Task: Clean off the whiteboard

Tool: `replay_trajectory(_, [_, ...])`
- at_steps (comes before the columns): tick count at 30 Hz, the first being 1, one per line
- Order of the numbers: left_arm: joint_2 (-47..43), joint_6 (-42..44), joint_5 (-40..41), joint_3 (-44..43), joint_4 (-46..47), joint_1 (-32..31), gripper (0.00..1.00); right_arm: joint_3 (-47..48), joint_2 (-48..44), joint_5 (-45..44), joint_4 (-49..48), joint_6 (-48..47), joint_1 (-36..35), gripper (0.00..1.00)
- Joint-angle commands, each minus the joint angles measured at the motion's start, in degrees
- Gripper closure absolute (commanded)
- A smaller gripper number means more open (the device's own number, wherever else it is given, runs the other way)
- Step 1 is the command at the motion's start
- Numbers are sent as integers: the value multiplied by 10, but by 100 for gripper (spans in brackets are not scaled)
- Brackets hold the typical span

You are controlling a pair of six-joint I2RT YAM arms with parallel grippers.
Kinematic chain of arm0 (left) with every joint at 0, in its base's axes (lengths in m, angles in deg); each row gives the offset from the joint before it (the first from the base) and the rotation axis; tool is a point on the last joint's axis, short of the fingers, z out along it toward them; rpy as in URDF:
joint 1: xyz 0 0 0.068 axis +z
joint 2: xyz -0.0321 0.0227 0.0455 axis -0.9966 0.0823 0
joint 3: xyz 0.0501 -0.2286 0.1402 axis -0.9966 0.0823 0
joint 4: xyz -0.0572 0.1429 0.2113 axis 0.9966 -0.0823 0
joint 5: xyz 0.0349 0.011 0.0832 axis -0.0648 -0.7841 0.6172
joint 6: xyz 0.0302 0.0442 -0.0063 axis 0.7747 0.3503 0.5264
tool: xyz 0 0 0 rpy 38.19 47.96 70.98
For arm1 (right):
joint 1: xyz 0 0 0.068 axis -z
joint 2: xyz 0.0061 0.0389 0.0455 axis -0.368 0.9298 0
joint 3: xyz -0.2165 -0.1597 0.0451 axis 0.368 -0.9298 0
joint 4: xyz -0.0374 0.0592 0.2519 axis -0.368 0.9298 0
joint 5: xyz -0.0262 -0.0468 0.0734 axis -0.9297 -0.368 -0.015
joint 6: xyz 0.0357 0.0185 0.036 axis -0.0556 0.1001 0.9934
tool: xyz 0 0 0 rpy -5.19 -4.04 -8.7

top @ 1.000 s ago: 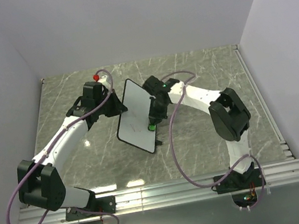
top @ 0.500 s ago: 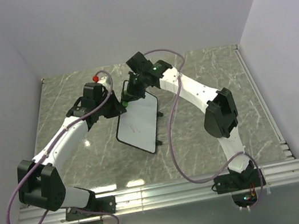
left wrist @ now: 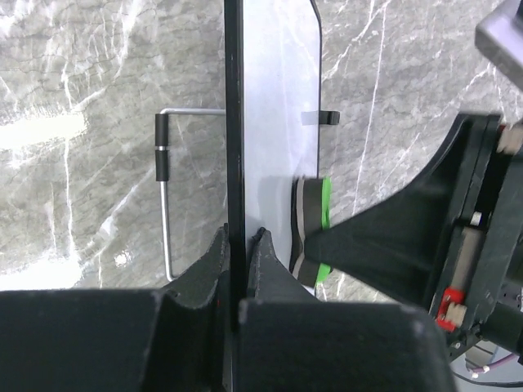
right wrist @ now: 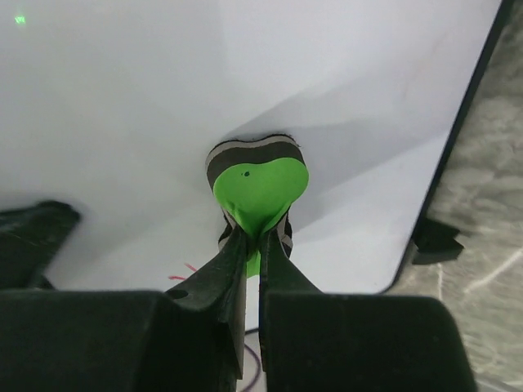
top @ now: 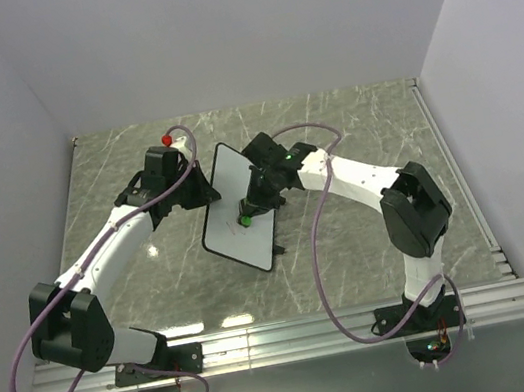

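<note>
The whiteboard [top: 239, 210] stands tilted on the table's middle, white with a thin black frame. My left gripper [top: 203, 194] is shut on its left edge; in the left wrist view [left wrist: 239, 245] the frame [left wrist: 233, 122] runs between the jaws. My right gripper [top: 247, 211] is shut on the green eraser [top: 244, 221] and presses it against the board face. In the right wrist view the eraser [right wrist: 257, 189] is squeezed between the fingers on the board [right wrist: 163, 122]. Faint red marks [right wrist: 184, 273] show just left of the fingers. The eraser also shows in the left wrist view [left wrist: 312, 220].
A small red ball sits on top of my left gripper. The board's wire stand [left wrist: 163, 196] sticks out behind it. White walls close the grey marble table [top: 352, 129] at back and sides; a metal rail [top: 286, 334] runs along the near edge.
My right gripper swept the eraser from the board's right edge up to its top-left corner, then back down to the board's middle. The left gripper kept its hold on the board.
</note>
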Motion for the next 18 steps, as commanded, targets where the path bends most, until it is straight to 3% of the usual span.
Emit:
replay_trajectory(1, [17,66,21,10,-41,-21,100,-5,22,13,41,-17,-51,100])
replay_trajectory(8, [20,65,21,13,-40,-21,100,31,22,33,61,-15,-73,100])
replay_trajectory(13, [20,64,22,14,-40,-21,100,166,47,34,105,-27,-96,100])
replay_trajectory(18, [19,64,24,14,-42,-21,100,242,80,34,125,-31,-98,100])
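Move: My left hand holds the whiteboard by its raised left edge; the last red strokes lie about 7 cm back, 3 cm right and 5 cm below it. My right hand has the green eraser on the board, those strokes about 2 cm back, 4 cm left and slightly lower. The board's lower clip is roughly 7 cm back, 5 cm right and 8 cm down from my right hand; the upper clip some 3 cm forward, 7 cm right, equally low. Still pinching the eraser against the tilted board, I draw my right hand back about 4 cm along the face, then sweep it left and up the slope some 5 cm each way, across the red strokes towards the raised left edge, turning about 10 degrees counter-clockwise. My left hand keeps its grip on that edge and steadies the board. ##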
